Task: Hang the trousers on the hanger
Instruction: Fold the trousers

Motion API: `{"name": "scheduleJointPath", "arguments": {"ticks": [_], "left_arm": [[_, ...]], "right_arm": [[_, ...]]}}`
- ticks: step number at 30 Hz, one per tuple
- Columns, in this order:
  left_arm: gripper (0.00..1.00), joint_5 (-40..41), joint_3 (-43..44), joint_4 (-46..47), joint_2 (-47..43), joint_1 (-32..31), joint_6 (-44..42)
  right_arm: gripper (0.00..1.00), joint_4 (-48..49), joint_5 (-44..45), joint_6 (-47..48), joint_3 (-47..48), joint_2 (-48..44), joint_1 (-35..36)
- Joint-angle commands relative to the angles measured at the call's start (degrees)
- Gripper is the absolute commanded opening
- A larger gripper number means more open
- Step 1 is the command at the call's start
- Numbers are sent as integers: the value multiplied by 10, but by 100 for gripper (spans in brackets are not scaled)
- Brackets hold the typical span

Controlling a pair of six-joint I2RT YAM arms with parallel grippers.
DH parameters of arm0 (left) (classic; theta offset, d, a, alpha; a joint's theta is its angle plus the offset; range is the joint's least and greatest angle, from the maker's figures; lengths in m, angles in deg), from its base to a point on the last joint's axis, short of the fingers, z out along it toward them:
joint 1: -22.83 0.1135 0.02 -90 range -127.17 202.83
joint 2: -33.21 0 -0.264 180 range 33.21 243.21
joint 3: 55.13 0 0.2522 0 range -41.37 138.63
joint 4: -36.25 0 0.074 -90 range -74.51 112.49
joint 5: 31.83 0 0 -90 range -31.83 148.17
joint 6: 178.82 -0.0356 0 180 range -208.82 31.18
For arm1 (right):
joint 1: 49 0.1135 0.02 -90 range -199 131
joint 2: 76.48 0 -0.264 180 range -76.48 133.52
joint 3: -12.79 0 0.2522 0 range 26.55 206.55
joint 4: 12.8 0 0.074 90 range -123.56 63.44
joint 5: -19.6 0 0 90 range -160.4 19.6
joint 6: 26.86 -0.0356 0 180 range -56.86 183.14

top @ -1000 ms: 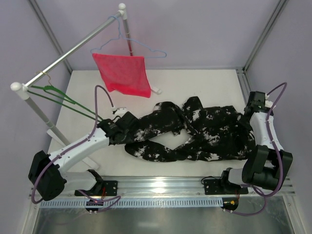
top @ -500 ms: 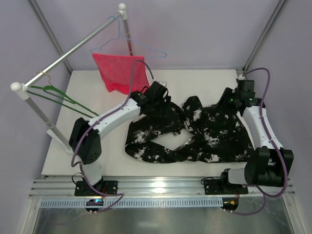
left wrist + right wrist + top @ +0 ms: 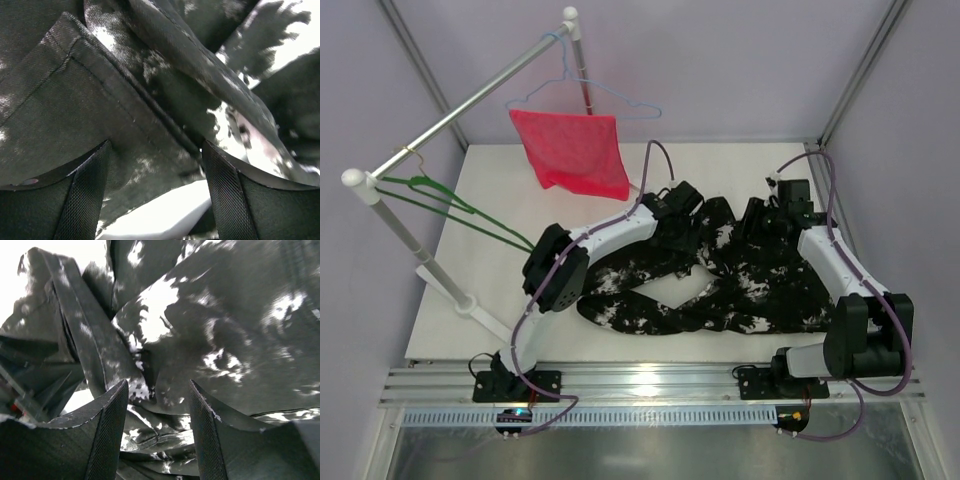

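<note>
The black, white-splotched trousers (image 3: 760,290) lie crumpled across the middle of the white table (image 3: 510,300), legs trailing to the left. My left gripper (image 3: 694,224) hovers over their upper middle edge, and in the left wrist view it (image 3: 155,175) stands open just above a hemmed fold of the trousers (image 3: 125,90). My right gripper (image 3: 753,222) is close beside it to the right, open too (image 3: 157,410), with the trousers' fabric (image 3: 240,340) under its fingers. The green hanger (image 3: 450,205) hangs on the rail at the far left.
A metal rail (image 3: 470,105) on white posts runs along the back left; its near post base (image 3: 470,300) stands on the table. A red mesh cloth (image 3: 575,150) hangs from a pale blue wire hanger (image 3: 595,90). Frame uprights flank the table.
Both arms have swung inward to the trousers' upper middle: the left from the left leg end, the right from the right edge. Both grippers have opened wider.
</note>
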Motion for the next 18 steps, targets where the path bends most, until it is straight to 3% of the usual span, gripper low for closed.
{"name": "scheduleJointPath", "arguments": {"ticks": [1,3,6,7,9,18], "left_arm": [[72,14,31,-6,20,2,27],[69,27,34,-14,26,2,31],[47,35,33,-28,26,2,35],[32,42,31,-33,15,2,45],[25,51,18,-36,-6,2,50],[22,143,-48,-119,-135,3,49]], "right_arm": [[53,43,-9,-3,-15,-19,8],[53,50,-4,-3,-21,-17,8],[53,54,-1,-5,-25,-18,8],[52,54,1,-5,-26,-19,8],[52,54,14,-6,-24,-20,8],[52,71,21,-35,-11,1,8]]}}
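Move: The left hand stands open right over the stitched edge of the trousers, which lies between its fingers about 2 cm below. The bare gap of table between the legs is some 10 cm back, the lower trouser leg about 17 cm back and 5 cm to the left, and a dark flap of the trousers some 8 cm ahead and 10 cm to the right. From the right hand, that edge lies about 18 cm to the left, 2 cm back and 7 cm below. Sinking a bare 2 cm onto the trousers, the left hand closes its fingers from wide open and pinches the stitched edge, then draws up and to the left about 4 cm each way, still gathering speed. The wrist turns roughly 10 degrees on the way, mostly counter-clockwise, and the grip stays shut on the cloth. ##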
